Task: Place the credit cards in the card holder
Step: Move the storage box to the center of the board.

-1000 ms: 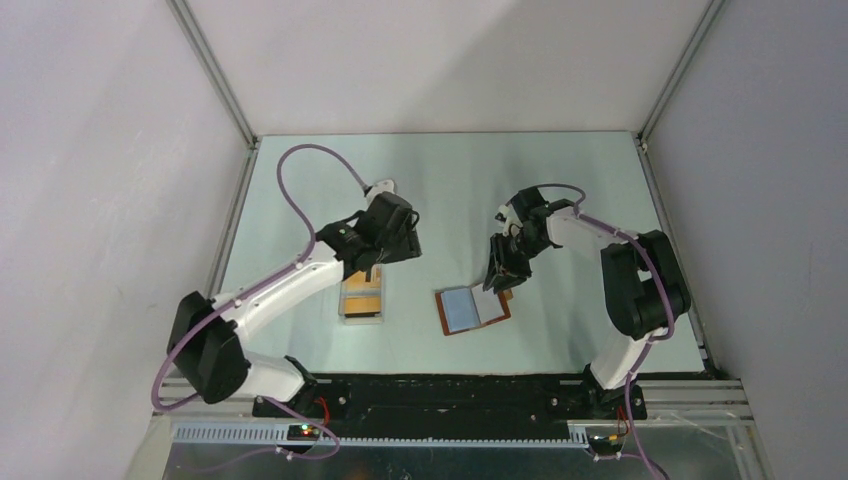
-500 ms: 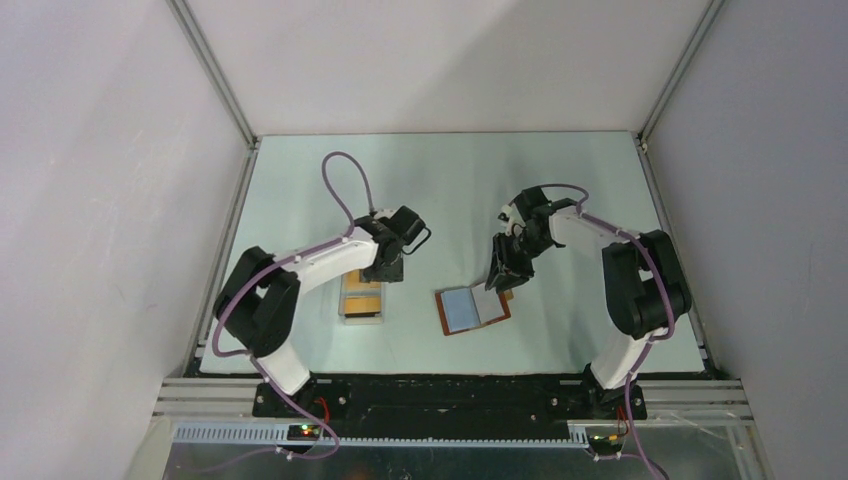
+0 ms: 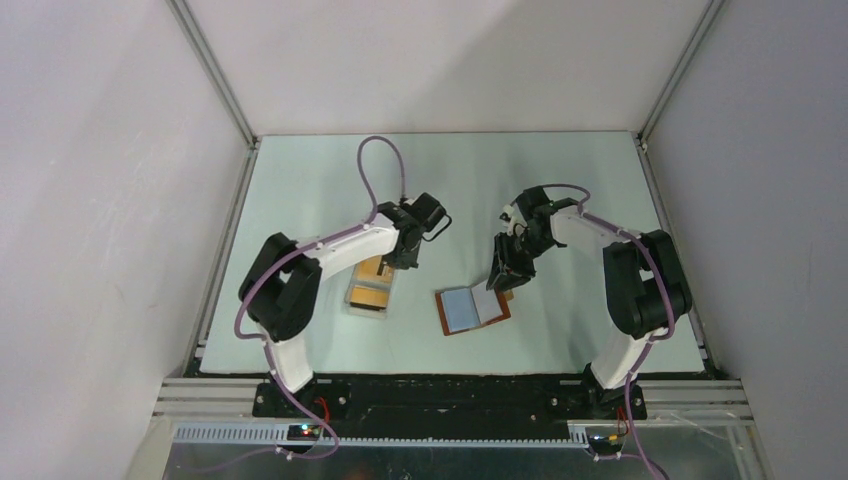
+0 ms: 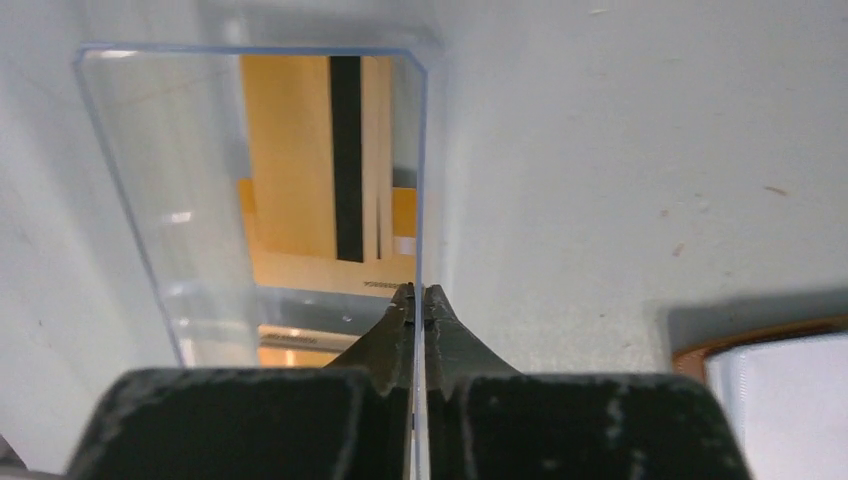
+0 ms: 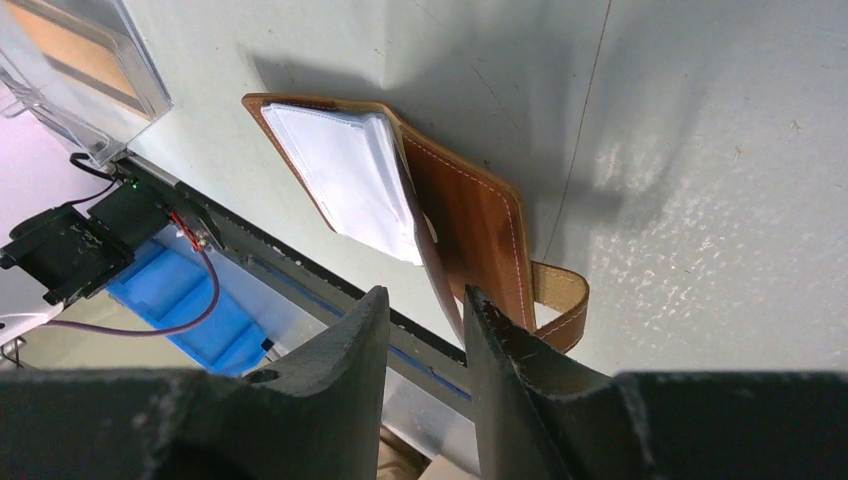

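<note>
Several orange-gold credit cards (image 4: 290, 150), one showing a dark stripe, lie inside a clear plastic box (image 3: 367, 296) left of centre. My left gripper (image 4: 417, 293) is shut on the box's thin clear right wall (image 4: 421, 180), about midway along it in the top view. The brown card holder (image 3: 471, 310) lies open right of the box, grey-blue pockets up. My right gripper (image 5: 425, 295) hovers open over its right flap (image 5: 470, 220), which rises up against the inner face of the right finger (image 5: 495, 330). The snap tab (image 5: 560, 300) sticks out beside it.
Aluminium frame posts and grey walls close in the table on the left, back and right (image 3: 232, 210). A black rail (image 3: 440, 392) with both arm bases runs along the near edge. Bare tabletop lies behind both grippers (image 3: 460, 170).
My left arm folded in and its gripper came down to the box's right side, then shut on the wall. The box shifted and tilted slightly. The right gripper stayed put.
</note>
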{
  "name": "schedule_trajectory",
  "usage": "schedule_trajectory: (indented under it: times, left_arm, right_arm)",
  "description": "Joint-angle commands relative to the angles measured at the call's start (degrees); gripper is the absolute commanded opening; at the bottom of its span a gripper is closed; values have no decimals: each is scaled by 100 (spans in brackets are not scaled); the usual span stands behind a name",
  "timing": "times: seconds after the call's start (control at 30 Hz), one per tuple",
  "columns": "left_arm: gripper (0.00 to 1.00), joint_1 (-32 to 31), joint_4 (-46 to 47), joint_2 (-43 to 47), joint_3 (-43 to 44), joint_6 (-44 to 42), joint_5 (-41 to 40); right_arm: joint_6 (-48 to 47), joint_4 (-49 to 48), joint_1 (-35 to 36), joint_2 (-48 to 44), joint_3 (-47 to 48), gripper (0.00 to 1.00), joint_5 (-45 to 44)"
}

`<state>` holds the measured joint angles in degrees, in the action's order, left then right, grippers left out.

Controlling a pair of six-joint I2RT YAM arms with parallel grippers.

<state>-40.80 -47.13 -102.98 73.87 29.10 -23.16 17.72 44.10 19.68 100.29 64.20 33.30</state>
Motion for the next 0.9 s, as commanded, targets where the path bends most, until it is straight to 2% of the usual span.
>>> schedule_trajectory:
  times: [0.0,0.27,0.33,0.37,0.4,0.43,0.5,0.63,0.77,0.87]
  left_arm:
    - [0,-206,145,-242,461,-743,121]
    - [0,-572,252,-390,740,-1699,252]
    - [7,-593,308,-282,709,-1727,267]
    - [17,-595,362,-161,673,-1676,296]
    - [22,-589,407,-91,656,-1638,313]
    - [31,-593,501,103,616,-1544,369]
    - [40,-596,730,453,490,-1349,450]
    - [53,-553,1298,1212,124,-811,677]
    - [57,-199,1693,1869,-409,98,1159]
    - [59,177,2348,2333,-1260,1048,1726]
  right_arm:
    - [-104,121,-45,-83,106,38,-14]
    - [-118,218,-61,-124,104,38,-108]
    - [-110,229,-63,-129,99,38,-141]
    - [-108,235,-66,-141,101,38,-145]
    - [-105,237,-56,-159,101,38,-143]
    - [-94,239,-58,-172,101,38,-145]
    - [-68,233,-41,-225,104,38,-137]
    - [-6,202,-28,-367,101,38,-95]
    - [36,187,-8,-509,115,38,-38]
    - [54,180,17,-597,184,38,-5]
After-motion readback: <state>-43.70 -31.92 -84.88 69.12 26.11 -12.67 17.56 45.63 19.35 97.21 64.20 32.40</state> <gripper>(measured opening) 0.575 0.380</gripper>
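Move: At the left hand's fingertips stands the right side wall of the storage box, whose middle is about 4 cm to the left, level with the hand and 1 cm below it. The board's centre lies some 11 cm to the right and 2 cm ahead; the opened card holder sits about 14 cm to the right and 6 cm back. From the right hand, the box's middle is roughly 23 cm to the left and 3 cm ahead. Sweeping to the right by about 5 cm at an even height, the left hand drags the storage box by its still-pinched right wall towards the board's centre, turning some 20 degrees clockwise. It then opens its fingers wide, lets go of the wall and rises about 10 cm, the fingers tilting out to the right and forward. ##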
